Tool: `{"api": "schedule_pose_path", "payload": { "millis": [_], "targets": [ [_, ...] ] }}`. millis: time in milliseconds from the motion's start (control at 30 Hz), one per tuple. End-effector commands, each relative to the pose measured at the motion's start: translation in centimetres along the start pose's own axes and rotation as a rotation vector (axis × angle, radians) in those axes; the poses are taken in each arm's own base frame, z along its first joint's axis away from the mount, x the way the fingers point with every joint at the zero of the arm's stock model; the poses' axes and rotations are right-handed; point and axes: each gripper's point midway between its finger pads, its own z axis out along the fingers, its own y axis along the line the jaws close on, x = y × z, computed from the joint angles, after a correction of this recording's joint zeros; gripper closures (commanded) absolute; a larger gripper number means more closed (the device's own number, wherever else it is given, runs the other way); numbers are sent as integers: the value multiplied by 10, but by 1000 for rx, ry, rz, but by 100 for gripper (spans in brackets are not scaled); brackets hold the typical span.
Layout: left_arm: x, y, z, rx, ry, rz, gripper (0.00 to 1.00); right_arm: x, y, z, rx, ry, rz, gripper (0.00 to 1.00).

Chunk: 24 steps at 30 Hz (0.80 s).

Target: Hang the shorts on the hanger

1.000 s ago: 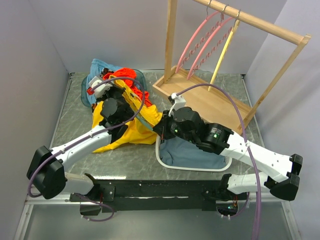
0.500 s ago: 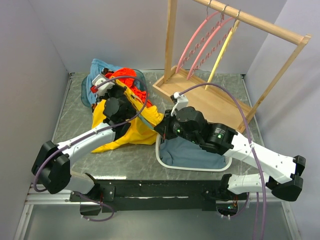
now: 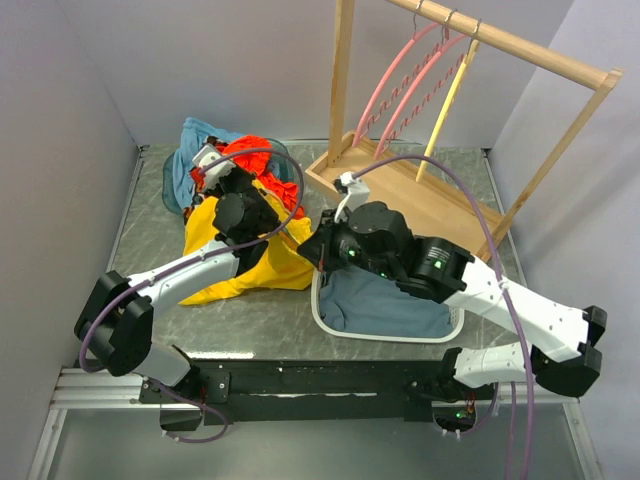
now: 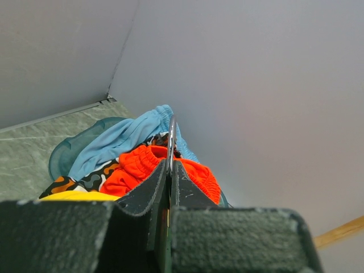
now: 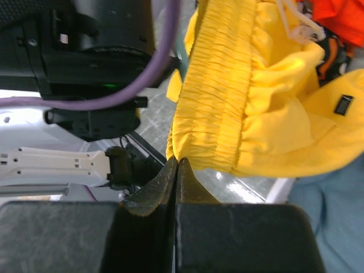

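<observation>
The yellow shorts [image 3: 232, 276] hang bunched over the table left of centre. My right gripper [image 3: 317, 248] is shut on the end of their gathered waistband [image 5: 219, 85], its tips [image 5: 177, 162] pinching the band's lower corner. My left gripper [image 3: 222, 178] is over the clothes pile and points up toward the back wall. It [image 4: 170, 166] is shut on a thin metal strip, the hanger's hook [image 4: 171, 136]. A teal edge of the hanger [image 5: 181, 54] shows behind the waistband; the rest of it is hidden.
A wooden rack [image 3: 400, 195] at the back right carries two pink hangers [image 3: 395, 85] and a yellow hanger [image 3: 447, 105]. A white tray [image 3: 322, 318] with blue-grey cloth [image 3: 385, 305] is under my right arm. An orange-red garment [image 3: 252, 158] and blue cloth [image 3: 200, 135] are piled at the back left.
Both grippers have shifted a little toward the back. The left one moved right over the pile, and the right one moved left with the waistband.
</observation>
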Motion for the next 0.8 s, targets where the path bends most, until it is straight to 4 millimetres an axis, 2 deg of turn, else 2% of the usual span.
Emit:
{"api": "schedule_pose_path", "payload": {
  "millis": [0,67,100,133,167,200,233,300,400,500,533,567,600,633,667,700,733,767],
  "targets": [
    [-20,-8,4,-14,-6,-49,99,-25,54,-4,-170,-37,38,100],
    [-26,-17,-1,12,17,-106,99,-38,42,7,-122,-75,59,100],
    [-17,-13,-6,35,74,27,99,-39,37,13,-108,-78,67,100],
    [-25,-26,-6,78,111,1,99,-41,30,18,-94,-83,77,100],
    [-25,-32,-9,85,155,-116,99,-49,21,23,-77,-107,97,100],
    [-23,-22,-12,88,202,-28,99,-51,16,29,-63,-111,100,100],
    [-31,-30,-14,124,222,-57,99,-55,14,31,-58,-119,103,100],
    [-42,-30,-18,159,253,-61,99,-58,9,40,-32,-126,94,100],
    [-51,-30,-27,209,323,-39,99,-65,7,48,1,-140,82,100],
    [-58,-30,-36,258,386,-21,99,-81,5,51,31,-186,77,100],
    [-64,-31,-38,268,399,-34,99,-92,9,49,21,-203,82,100],
    [-61,-31,-43,289,433,-31,99,-97,12,49,8,-206,85,100],
    [-64,-30,-46,301,447,-38,99,-101,11,55,13,-209,84,100],
    [-67,-32,-49,318,462,-54,99,-119,20,49,-3,-248,86,100],
    [-64,-30,-52,322,489,-51,99,-124,18,51,11,-253,79,100],
    [-71,-32,-56,348,506,-72,99,-124,18,62,19,-237,75,100],
    [-73,-32,-58,356,518,-76,99,-142,23,57,8,-264,77,100],
    [-77,-31,-60,361,523,-81,99,-147,26,59,0,-265,76,100]
  ]
}}
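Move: The right hand holds the yellow shorts' waistband edge; the hanger neck, in the left fingers, is about 16 cm ahead of it, 14 cm left and nearly level. The yellow shorts' bulk lies some 5 cm ahead, 12 left and 24 below the right hand, the basket 19 cm right, level and 29 below. From the left hand that waistband edge is about 16 back and 14 right; the red clothing 9 ahead, 3 right and 27 down. Forward some 8 cm and about 4 to the left, then rising about 4 cm towards the end, the right hand carries the pinched waistband towards the left hand and hanger. Meanwhile the left, keeping hold of the hanger, dips slightly right, then lifts and draws back about 4 cm towards the right hand, swinging clockwise over 20 degrees and tipping fingers down. ##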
